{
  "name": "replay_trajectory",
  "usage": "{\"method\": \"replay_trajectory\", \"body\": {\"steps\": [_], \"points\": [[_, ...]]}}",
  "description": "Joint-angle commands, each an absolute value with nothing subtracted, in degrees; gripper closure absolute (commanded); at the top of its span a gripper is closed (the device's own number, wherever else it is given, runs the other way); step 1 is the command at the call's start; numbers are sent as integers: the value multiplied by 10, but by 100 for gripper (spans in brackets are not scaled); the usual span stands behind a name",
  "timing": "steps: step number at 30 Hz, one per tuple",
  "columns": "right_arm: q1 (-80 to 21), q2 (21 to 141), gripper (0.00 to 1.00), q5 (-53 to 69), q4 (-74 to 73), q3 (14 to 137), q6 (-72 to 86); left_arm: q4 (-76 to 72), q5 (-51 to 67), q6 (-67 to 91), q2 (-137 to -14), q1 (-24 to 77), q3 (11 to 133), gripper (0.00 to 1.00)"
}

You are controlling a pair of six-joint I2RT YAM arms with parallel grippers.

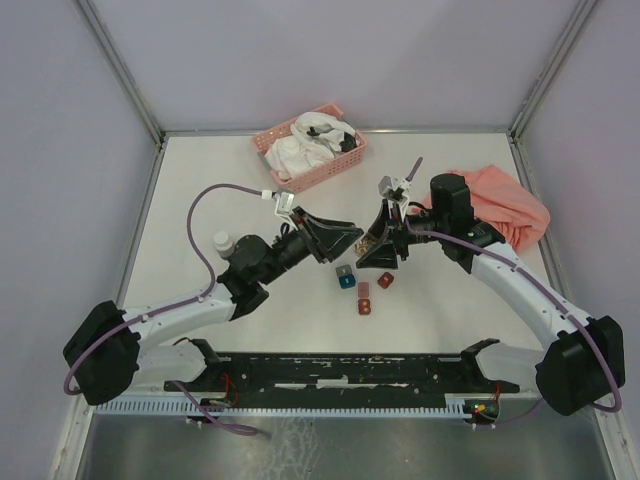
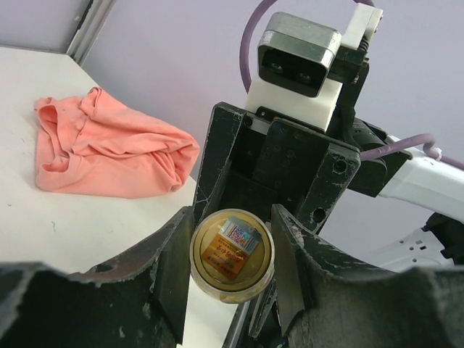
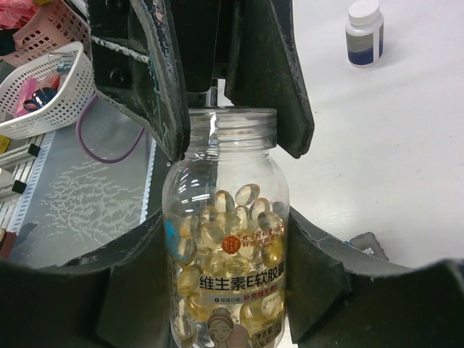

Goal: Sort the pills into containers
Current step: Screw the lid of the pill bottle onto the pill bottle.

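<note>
A clear jar point(image 3: 226, 246) full of golden pills point(image 3: 232, 217) hangs between my two grippers above the table's middle. My right gripper point(image 3: 228, 290) is shut on the jar's labelled body. My left gripper point(image 2: 232, 254) is opening at its neck end, a round gold face with a sticker point(image 2: 232, 250) in the left wrist view. From above, the left gripper point(image 1: 350, 240) and right gripper point(image 1: 382, 252) meet tip to tip and hide part of the jar. Just in front of them stand the containers: a grey box point(image 1: 343, 269), a teal box point(image 1: 346, 281) and two dark red boxes point(image 1: 365, 304) point(image 1: 386, 281).
A pink basket point(image 1: 310, 150) with white items stands at the back. A salmon cloth point(image 1: 505, 205) lies at the back right. A white-capped bottle point(image 1: 222, 241) stands by the left arm. Another white basket point(image 3: 43, 94) sits beyond the table's near edge.
</note>
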State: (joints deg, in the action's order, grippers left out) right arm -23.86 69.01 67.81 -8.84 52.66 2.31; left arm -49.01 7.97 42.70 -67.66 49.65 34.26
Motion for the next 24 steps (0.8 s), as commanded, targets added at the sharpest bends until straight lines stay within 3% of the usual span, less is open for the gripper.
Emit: {"method": "replay_trajectory", "body": {"steps": [1,4,7,17,24], "points": [[-237,684,98,719,-80,542,27,-534,116,399,-656,497,341,44],[-237,681,98,718,-88,544,18,-505,78,402,-639,497,336,13],[-237,678,98,716,-98,547,6,-456,34,399,-610,497,327,2],[-237,662,98,695,-170,556,-88,-343,-70,439,-482,497,268,0],[-237,633,98,628,-208,548,-173,-312,-124,551,-481,512,287,4]]}}
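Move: The lid sits right between the left fingers, already on the mouth of the pill bottle, whose middle is some 5 cm to the right of the left hand and 1 cm back. From the right hand, which grips the bottle, the lid is about 5 cm to the left and 1 cm ahead. On the table, about 20 cm below the left hand, lie the teal pill box, 2 cm left and 3 cm ahead, and the red pill box, 2 cm right and 3 cm back. The lid is let go: the left fingers spread from their grip on its rim to fully open, then the left hand draws off to its left, about 7 cm clear of the bottle, rising a centimetre at first and sinking again, while it turns some 15 degrees counter-clockwise and tips slightly down. The right fingers keep their hold on the bottle, easing it a centimetre or so back, down and to the right. ##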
